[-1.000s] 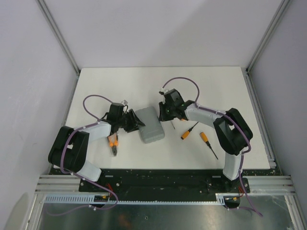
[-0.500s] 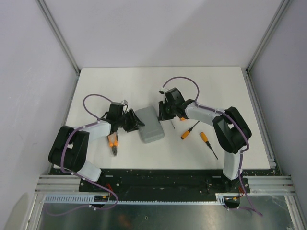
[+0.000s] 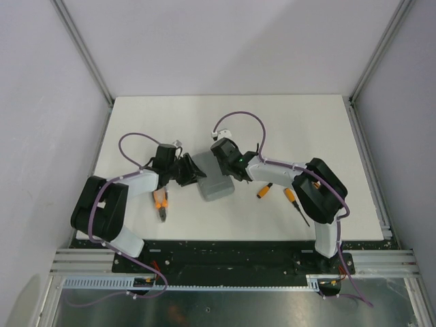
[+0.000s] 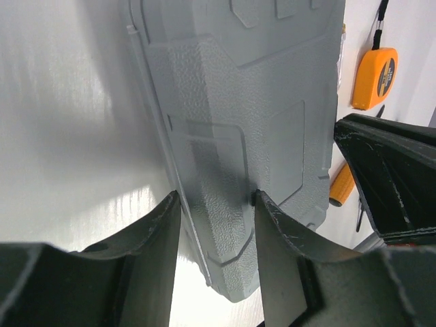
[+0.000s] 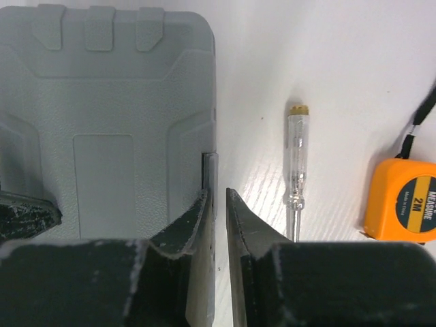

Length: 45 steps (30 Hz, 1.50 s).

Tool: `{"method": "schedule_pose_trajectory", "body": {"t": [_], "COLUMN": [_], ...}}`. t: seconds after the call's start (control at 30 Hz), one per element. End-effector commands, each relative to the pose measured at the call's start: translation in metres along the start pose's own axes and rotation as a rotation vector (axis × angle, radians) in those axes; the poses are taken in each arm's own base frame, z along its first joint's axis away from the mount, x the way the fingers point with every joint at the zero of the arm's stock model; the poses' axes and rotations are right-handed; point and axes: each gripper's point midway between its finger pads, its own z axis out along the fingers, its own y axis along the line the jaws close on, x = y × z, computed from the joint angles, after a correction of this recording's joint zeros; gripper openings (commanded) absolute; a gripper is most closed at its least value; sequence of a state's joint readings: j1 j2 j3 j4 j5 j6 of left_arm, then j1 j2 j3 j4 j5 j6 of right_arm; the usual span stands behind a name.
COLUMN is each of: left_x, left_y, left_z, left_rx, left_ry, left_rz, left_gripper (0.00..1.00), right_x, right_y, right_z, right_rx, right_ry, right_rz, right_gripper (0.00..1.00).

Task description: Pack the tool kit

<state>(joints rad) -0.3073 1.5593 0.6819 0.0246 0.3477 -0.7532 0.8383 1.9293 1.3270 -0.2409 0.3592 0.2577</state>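
Note:
The tool kit's grey case lies closed in the middle of the table. My left gripper is shut on its left corner, which sits between the two fingers. My right gripper hangs over the case's right edge. Its fingers stand a narrow slit apart beside a small tab on the case's rim, with nothing between them. Loose tools lie around: orange pliers, two orange-handled screwdrivers, a clear tester screwdriver and an orange tape measure.
The tape measure also shows beyond the case in the left wrist view, hidden under the right arm from above. Grey walls and metal frame posts close in the table. The arms' bases sit on the rail at the near edge.
The right arm has swung left from beside the case to over its right edge, and its jaws have narrowed. The left gripper keeps its hold on the case.

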Motion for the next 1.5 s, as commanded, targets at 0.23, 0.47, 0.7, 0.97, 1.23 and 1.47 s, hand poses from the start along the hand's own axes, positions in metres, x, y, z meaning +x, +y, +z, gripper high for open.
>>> {"method": "schedule_pose_trajectory", "body": {"t": [0.23,0.47,0.7,0.97,1.23,1.47], "left_x": [0.083,0.085,0.079,0.037,0.024,0.014], "left_y": [0.109,0.111,0.104,0.063,0.056,0.056], "left_z": [-0.012,-0.011,-0.010,-0.014,-0.011,-0.005], "left_rx": [-0.405,-0.413,-0.383,-0.274,-0.257,-0.271], "left_ry": [0.270,0.280,0.271,0.153,0.136,0.126], "left_rz": [-0.061,-0.079,-0.048,0.047,0.102,0.138], "left_gripper": [0.00,0.00,0.00,0.24,0.41,0.44], "right_x": [0.051,0.038,0.003,-0.059,-0.039,-0.025], "right_y": [-0.108,-0.124,-0.121,-0.092,-0.023,0.011], "right_z": [0.009,0.006,-0.013,-0.041,-0.027,-0.013], "right_rx": [0.411,0.432,0.391,0.148,-0.261,-0.416], "right_ry": [0.162,0.146,0.046,-0.088,0.013,0.059], "right_rz": [-0.049,-0.023,-0.005,0.084,0.110,0.160], "right_gripper": [0.15,0.15,0.15,0.27,0.38,0.40]}}
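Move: The right fingers are at the latch on the right long side of the grey case, about 1 cm left of the hand point and level with it. The clear tester lies 5 cm right and 1 ahead of that hand, and the orange tape measure 12 right and 3 ahead; an orange screwdriver is 16 right and 5 back, all about 2 or 3 cm lower. The left hand already grips the case's left edge; the latch is some 10 cm right and 3 ahead of it. Pull the right gripper rightward off the case latch, slowly at first, then in a fast sweep totalling about 13 cm, dipping some 3 cm, over the tester and into the tape measure. Then lift it, swing it back left and lower again to finish about 3 cm above its start beside the latch, opening the fingers partway. Keep the left gripper's hold on the case. ##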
